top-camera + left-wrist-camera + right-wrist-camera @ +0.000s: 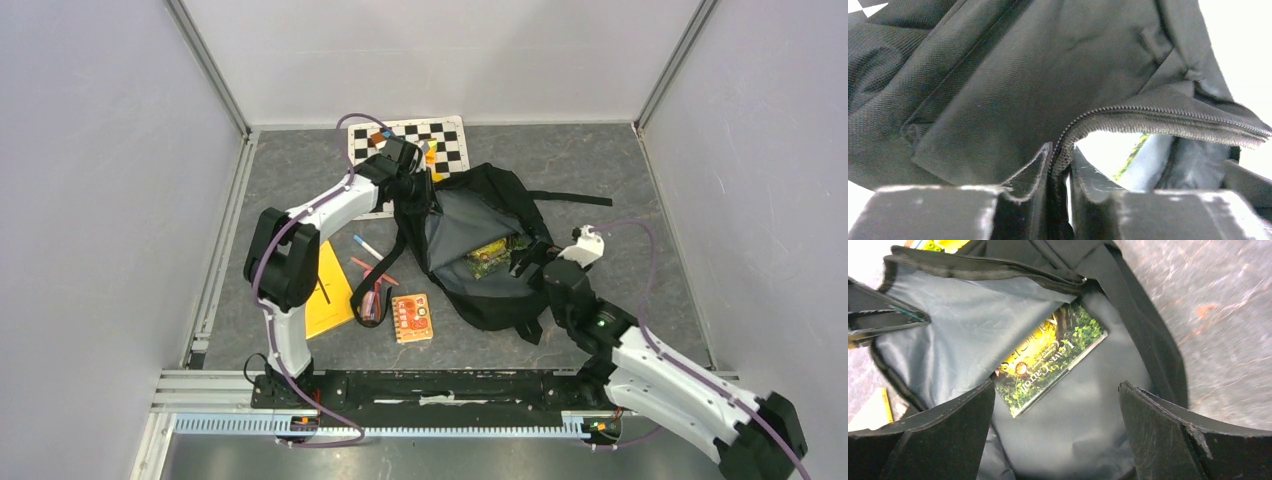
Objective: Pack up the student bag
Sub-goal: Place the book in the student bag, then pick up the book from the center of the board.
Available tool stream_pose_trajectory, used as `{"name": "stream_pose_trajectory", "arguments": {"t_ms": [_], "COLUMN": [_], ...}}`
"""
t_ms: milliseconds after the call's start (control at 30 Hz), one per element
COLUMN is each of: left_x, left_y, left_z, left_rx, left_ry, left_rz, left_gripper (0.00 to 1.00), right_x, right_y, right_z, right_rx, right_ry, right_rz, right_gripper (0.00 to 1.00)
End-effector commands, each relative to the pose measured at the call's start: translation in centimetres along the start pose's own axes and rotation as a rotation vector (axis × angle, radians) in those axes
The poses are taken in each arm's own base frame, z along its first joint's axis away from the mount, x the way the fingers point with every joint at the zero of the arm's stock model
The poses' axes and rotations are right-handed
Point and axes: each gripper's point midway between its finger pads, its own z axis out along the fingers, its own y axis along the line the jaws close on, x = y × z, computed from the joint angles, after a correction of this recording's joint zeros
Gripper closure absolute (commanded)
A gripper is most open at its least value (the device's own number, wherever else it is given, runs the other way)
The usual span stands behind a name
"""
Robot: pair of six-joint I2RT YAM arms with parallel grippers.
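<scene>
The student bag [497,300] lies open in the middle of the table, its grey lining facing up. A green and yellow book [489,257] rests inside it. My left gripper [414,181] is at the bag's far left rim. In the left wrist view it [1060,156] is shut on the zip edge [1158,118] of the black fabric [998,85]. My right gripper [529,256] hangs over the bag's mouth from the right. In the right wrist view it [1056,388] is open, with nothing between the fingers, just above the book [1053,357] and the lining [973,325].
A yellow notebook [328,276] lies left of the bag under the left arm. An orange patterned booklet [412,318] and two pens [369,248] lie beside the bag's strap. A checkered mat [442,136] is at the back. Walls close in on both sides.
</scene>
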Motion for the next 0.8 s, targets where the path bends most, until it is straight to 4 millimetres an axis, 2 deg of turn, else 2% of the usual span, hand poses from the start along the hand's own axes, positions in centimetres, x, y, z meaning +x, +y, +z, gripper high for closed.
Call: {"name": "stream_pose_trajectory", "arguments": {"t_ms": [0,67,133,267,400,467,533,633,767], "left_x": [0.4,-0.1,-0.8,-2.3,-2.6,-1.9,-0.7,0.9,3.9], "left_y": [1.5,1.5,0.8,-1.8,-4.9,-5.7,-5.6,-4.8,-0.9], "left_z": [0.0,-0.8,-1.9,-5.0,-9.0,-10.6,-12.3,-15.4,-18.5], "left_rx": [-0.051,-0.065,-0.054,0.020,0.137,0.173,0.178,0.144,0.039], "left_ry": [0.003,-0.026,-0.054,-0.127,-0.196,-0.200,-0.208,-0.268,-0.316], "left_rz": [0.063,0.082,0.110,0.182,0.264,0.291,0.308,0.307,0.161], "left_gripper": [0.63,0.41,0.24,0.01,0.00,0.00,0.00,0.00,0.00], "right_x": [-3.4,-4.6,-5.6,-6.9,-6.8,-6.3,-5.9,-5.5,-5.4], "right_y": [-0.8,-0.4,-0.1,0.7,2.5,3.8,5.2,7.8,11.4], "right_z": [-2.2,-3.3,-4.3,-5.5,-6.0,-6.3,-6.7,-7.8,-9.4], "right_rx": [-0.014,-0.050,-0.072,-0.112,-0.211,-0.285,-0.367,-0.514,-0.702], "right_ry": [-0.063,-0.078,-0.091,-0.098,-0.073,-0.050,-0.031,-0.015,-0.008], "right_rz": [-0.241,-0.281,-0.306,-0.345,-0.410,-0.452,-0.482,-0.500,-0.477], "right_gripper": [0.02,0.02,0.02,0.02,0.02,0.02,0.02,0.02,0.02]}}
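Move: The left hand still pinches the zipped rim of the student bag's flap between its fingers. From it the book, lying inside the bag's mouth, is about 11 cm back, 13 cm right and 9 cm below; the chessboard is some 8 cm ahead and 5 cm left, the orange notebook roughly 25 cm back and 4 cm left, both about 10 cm down. From the open, empty right hand the book lies about 2 cm ahead, 8 cm left and 9 cm below, the notebook some 11 cm back and 26 cm left. The left hand opens wide and lets go of the bag's zipped flap while sinking about 2 cm, then rises some 15 cm and draws back and left, tipping its fingers up about 20 degrees as it leaves the rim. The right hand, still wide open and empty, backs up and away from the book, rising some 7 cm while swinging first right and then left, and turns about 30 degrees counter-clockwise. ##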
